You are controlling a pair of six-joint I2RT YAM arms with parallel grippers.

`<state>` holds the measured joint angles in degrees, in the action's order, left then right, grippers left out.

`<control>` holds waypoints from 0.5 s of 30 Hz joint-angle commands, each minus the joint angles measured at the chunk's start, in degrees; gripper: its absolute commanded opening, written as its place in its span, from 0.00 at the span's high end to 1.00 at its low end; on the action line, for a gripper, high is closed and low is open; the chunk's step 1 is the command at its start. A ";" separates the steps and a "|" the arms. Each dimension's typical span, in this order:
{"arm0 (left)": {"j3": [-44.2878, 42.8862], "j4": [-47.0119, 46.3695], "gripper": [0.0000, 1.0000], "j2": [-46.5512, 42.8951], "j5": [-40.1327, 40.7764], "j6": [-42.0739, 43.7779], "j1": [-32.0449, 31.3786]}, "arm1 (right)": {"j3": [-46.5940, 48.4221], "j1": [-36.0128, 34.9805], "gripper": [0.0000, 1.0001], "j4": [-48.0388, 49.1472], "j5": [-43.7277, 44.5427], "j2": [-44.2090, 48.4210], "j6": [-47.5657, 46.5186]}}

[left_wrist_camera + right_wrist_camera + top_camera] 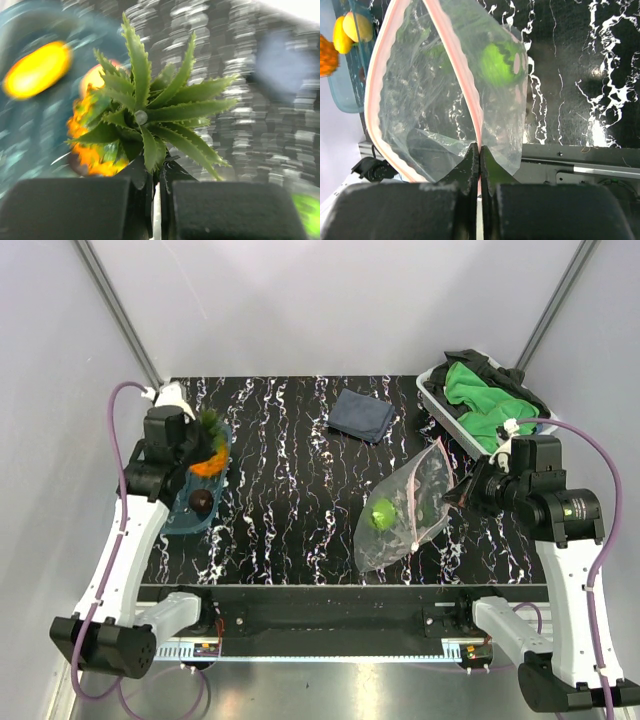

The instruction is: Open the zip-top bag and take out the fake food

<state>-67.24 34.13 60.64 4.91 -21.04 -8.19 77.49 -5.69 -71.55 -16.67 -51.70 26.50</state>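
The clear zip-top bag (405, 510) lies right of centre with its mouth gaping. My right gripper (462, 492) is shut on its pinkish zip strip (462, 75), the jaws (479, 152) pinched on one lip. A green ball (497, 62) of fake food sits inside the bag (420, 100). At the far left, my left gripper (205, 445) hangs over a translucent blue tub (175, 522). It is shut (157, 172) on a spiky leafy green piece (150, 115) with an orange body (87, 150). A dark piece (200, 501) and yellow pieces (350, 30) lie in the tub.
A white basket (437, 390) holding green cloths (480, 400) stands at the back right, close behind my right arm. A folded dark blue cloth (362, 415) lies at the back centre. The left wrist view is motion-blurred. A black rail runs along the table's near edge.
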 commanded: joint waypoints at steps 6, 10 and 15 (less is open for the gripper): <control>2.12 3.66 1.00 4.74 27.77 4.43 7.11 | 0.47 -0.19 1.00 -1.57 -3.28 0.90 -1.36; 2.73 3.40 1.00 11.32 23.58 5.83 15.46 | 0.55 -0.19 1.00 -2.19 -3.29 0.73 -1.89; 1.94 4.72 0.48 16.52 20.06 5.57 21.19 | 1.78 -0.19 1.00 -3.07 -2.06 0.81 -2.86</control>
<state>-64.42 38.35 75.46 25.45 -16.49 10.63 77.47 -5.69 -73.43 -18.79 -51.29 25.45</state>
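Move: The left hand holds the pineapple by its leaves; the bin's middle is about 9 cm to its left, 4 ahead and 25 below. In it, the mango lies some 9 cm ahead and 11 left, the peach 8 ahead and 2 left, the brown fruit 3 back and 3 left. From the right hand, still holding the bag, the bin is roughly 18 cm ahead, 63 left and 25 below. The left hand carries the pineapple some 17 cm left and 11 down into the bin, fingers starting to open. ##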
